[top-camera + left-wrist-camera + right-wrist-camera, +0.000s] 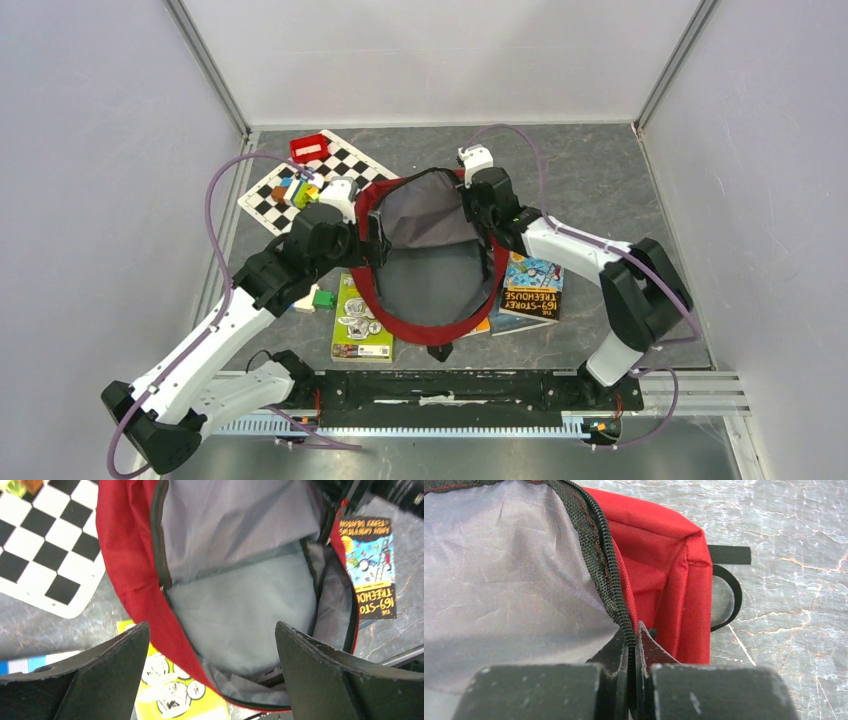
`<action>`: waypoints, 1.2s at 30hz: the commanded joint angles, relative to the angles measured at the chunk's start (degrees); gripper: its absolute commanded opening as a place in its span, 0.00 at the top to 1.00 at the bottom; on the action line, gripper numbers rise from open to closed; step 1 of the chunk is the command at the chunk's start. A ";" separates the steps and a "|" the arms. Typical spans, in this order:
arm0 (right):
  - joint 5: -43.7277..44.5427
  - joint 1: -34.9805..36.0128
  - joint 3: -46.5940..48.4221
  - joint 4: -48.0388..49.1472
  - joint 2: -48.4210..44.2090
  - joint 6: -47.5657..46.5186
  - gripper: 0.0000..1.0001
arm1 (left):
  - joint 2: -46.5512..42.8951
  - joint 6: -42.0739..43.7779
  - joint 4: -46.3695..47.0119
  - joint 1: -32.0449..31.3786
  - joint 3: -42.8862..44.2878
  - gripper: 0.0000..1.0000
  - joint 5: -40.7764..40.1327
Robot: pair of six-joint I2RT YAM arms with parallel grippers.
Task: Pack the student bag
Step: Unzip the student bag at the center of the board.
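Note:
The student bag (432, 331), dark red with grey lining, lies unzipped and gaping in the middle of the table. My left gripper (372, 238) hovers over its left rim, open wide with nothing between the fingers. In the left wrist view the left gripper (211, 630) frames the bag (130, 555) and its bare grey inside. My right gripper (472, 212) is at the bag's far right rim. Seen from the right wrist, the right gripper (633, 635) is shut on the bag's black zipper edge (596, 545), with the red side (659, 580) just beyond.
A yellow-green book (362, 320) lies partly under the bag's left side and a Treehouse book (533, 288) at its right. A chessboard (300, 180) with small coloured toys (297, 190), a red box (310, 148) and a green block (323, 298) sit to the left.

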 commanded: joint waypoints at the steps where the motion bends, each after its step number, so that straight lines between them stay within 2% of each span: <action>1: 8.61 -1.01 6.53 -0.30 5.86 0.02 1.00 | -2.54 -7.36 -1.41 0.30 -3.94 0.00 -0.43; 3: 8.92 -1.17 9.21 -1.64 8.38 -0.83 1.00 | -3.97 -8.85 -0.27 0.36 -6.18 0.00 0.26; 5: 9.21 -1.33 11.60 -3.29 10.25 -1.36 0.92 | -5.31 -10.42 0.53 0.38 -7.81 0.00 0.69; 8: 9.42 -1.65 13.35 -4.78 10.74 -2.24 0.74 | -6.66 -12.01 1.54 0.46 -9.63 0.00 1.73; 10: 9.35 -1.86 13.42 -5.41 9.72 -3.02 0.58 | -6.71 -12.59 2.07 0.46 -10.53 0.00 2.16; 14: 8.15 -2.52 13.35 -8.35 6.49 -4.97 0.31 | -3.98 -12.74 3.02 0.71 -10.16 0.00 3.47; 17: 6.61 -3.13 13.08 -11.05 3.26 -5.90 0.17 | -0.35 -12.53 2.94 1.62 -8.50 0.00 2.39; 21: 1.54 -3.79 11.11 -13.51 -1.32 -6.79 0.09 | 3.10 -12.46 4.85 4.92 -7.49 0.00 3.01; 26: -5.40 -3.84 5.49 -12.33 -7.44 -7.25 0.02 | 6.27 -12.94 10.70 8.09 -8.12 0.00 10.06; 34: -10.14 -3.98 1.13 -14.42 -13.68 -6.25 0.02 | 9.94 -11.29 13.66 9.95 -7.95 0.00 11.57; 36: -10.87 -3.98 -0.93 -14.34 -15.49 -5.77 0.02 | 10.11 -11.20 14.64 10.17 -8.59 0.04 11.57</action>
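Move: The right hand still pinches the zipped edge of the student bag's grey-lined flap; the bag's far right corner lies about 9 cm ahead of it, 4 cm right and 6 cm lower, with the strap loop roughly 7 cm ahead, 6 cm right, 12 cm below. The open left hand has the flap's lower left corner about 7 cm ahead, 1 cm left and 13 cm below; the green book is some 8 cm back, 7 cm left and 21 cm down. The right hand carries the pinched zipper edge about 4 cm forward and 3 cm down towards the bag's far right corner, then opens wide to let go of it, easing to the right, lifting some 8 cm and drawing back towards itself. Meanwhile the left hand, fingers still wide open, sinks about 9 cm towards the flap's left corner, first drifting back a little and then reaching forward, while its fingers tip some 15 degrees further down. ##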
